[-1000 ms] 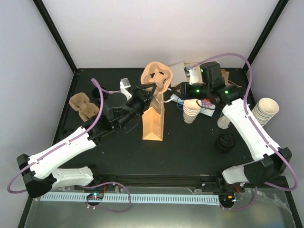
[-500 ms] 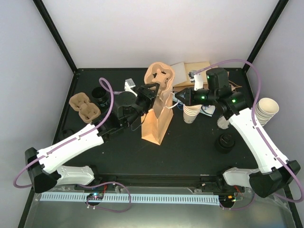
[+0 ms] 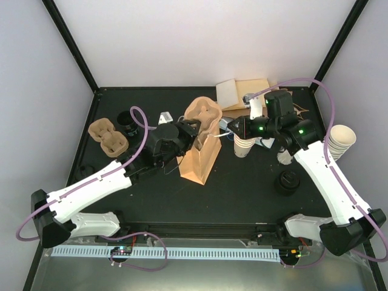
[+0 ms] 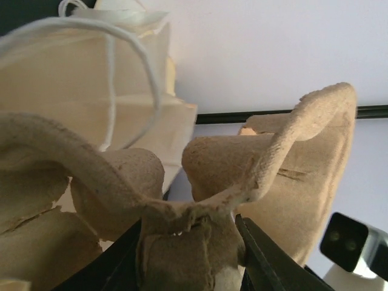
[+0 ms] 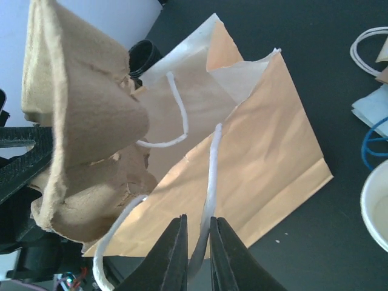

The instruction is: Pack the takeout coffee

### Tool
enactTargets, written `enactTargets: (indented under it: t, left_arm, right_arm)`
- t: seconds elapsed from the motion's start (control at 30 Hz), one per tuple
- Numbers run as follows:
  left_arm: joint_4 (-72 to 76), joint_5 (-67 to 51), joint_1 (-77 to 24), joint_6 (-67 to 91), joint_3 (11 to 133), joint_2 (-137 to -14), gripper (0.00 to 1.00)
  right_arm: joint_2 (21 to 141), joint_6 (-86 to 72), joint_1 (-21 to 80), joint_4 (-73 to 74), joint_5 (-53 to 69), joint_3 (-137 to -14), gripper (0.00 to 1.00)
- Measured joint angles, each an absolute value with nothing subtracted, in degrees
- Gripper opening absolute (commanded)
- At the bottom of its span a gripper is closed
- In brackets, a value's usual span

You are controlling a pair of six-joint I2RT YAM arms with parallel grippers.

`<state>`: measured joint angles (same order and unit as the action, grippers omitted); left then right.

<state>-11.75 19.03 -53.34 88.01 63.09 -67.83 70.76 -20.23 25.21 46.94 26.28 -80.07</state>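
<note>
A brown paper bag (image 3: 203,159) stands mid-table with its mouth open. My left gripper (image 3: 191,129) (image 4: 188,242) is shut on a brown pulp cup tray (image 3: 204,114) (image 4: 254,176) and holds it tilted at the bag's mouth. My right gripper (image 3: 230,125) (image 5: 197,227) is shut on the bag's white cord handle (image 5: 212,163), to the right of the bag (image 5: 260,151). The tray (image 5: 79,115) shows at the left of the right wrist view. The takeout coffee, a cream cup with a black lid, does not show clearly in any view.
A second pulp tray (image 3: 108,136) lies at the far left beside a black round object (image 3: 126,119). Stacks of lidless cream cups stand right of the bag (image 3: 244,145) and at the right edge (image 3: 338,140). Another black round object (image 3: 287,181) sits front right. Flat bags (image 3: 242,92) lie at the back.
The left gripper has lowered the pulp tray to the bag's mouth. The right gripper has come in to the bag's handle and holds it, and the bag now leans to the right.
</note>
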Motion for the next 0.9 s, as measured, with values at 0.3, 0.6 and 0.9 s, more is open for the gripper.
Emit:
enactTargets:
  t: [0.3,0.6,0.9]
  left_arm:
    - [-17.04,17.67,-54.35,90.59,60.45,-65.54,0.36]
    - [-21.58,17.47,-54.41,92.79,60.45,-65.23,0.36]
    - [-22.92,15.77,-54.41,92.84,60.45,-64.82,0.36]
  right_arm:
    - [69.19,-15.77,25.21,51.29,22.81,-79.94,0.17]
    - [69.17,-12.16,25.21,55.16,20.01,-81.08,0.38]
    - [75.79,-6.28,25.21,51.66,15.03,-93.67,0.54]
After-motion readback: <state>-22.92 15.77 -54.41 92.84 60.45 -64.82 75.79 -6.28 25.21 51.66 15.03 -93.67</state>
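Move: The left hand holds a cup carrier over the paper bag; the bag's mouth is about 6 cm below that hand, 2 cm to its right and level with it fore-and-aft. From the right hand, which has a bag handle pinched in its fingers, the mouth lies some 9 cm left, 1 cm back and 6 cm down. The cup stack is about 6 cm right of this hand and 3 cm ahead, the flat bags roughly 18 cm ahead and 7 cm right, both far below. Down by about 5 cm and back some 3 cm, the left hand lowers the still-gripped cup carrier into the bag's mouth, tipping the fingers about 10 degrees further down. The right hand first draws the pinched handle a couple of centimetres right and slightly back and down, then opens, lets go of it and lifts away up and forward about 8 cm, fingers tilting upward. ##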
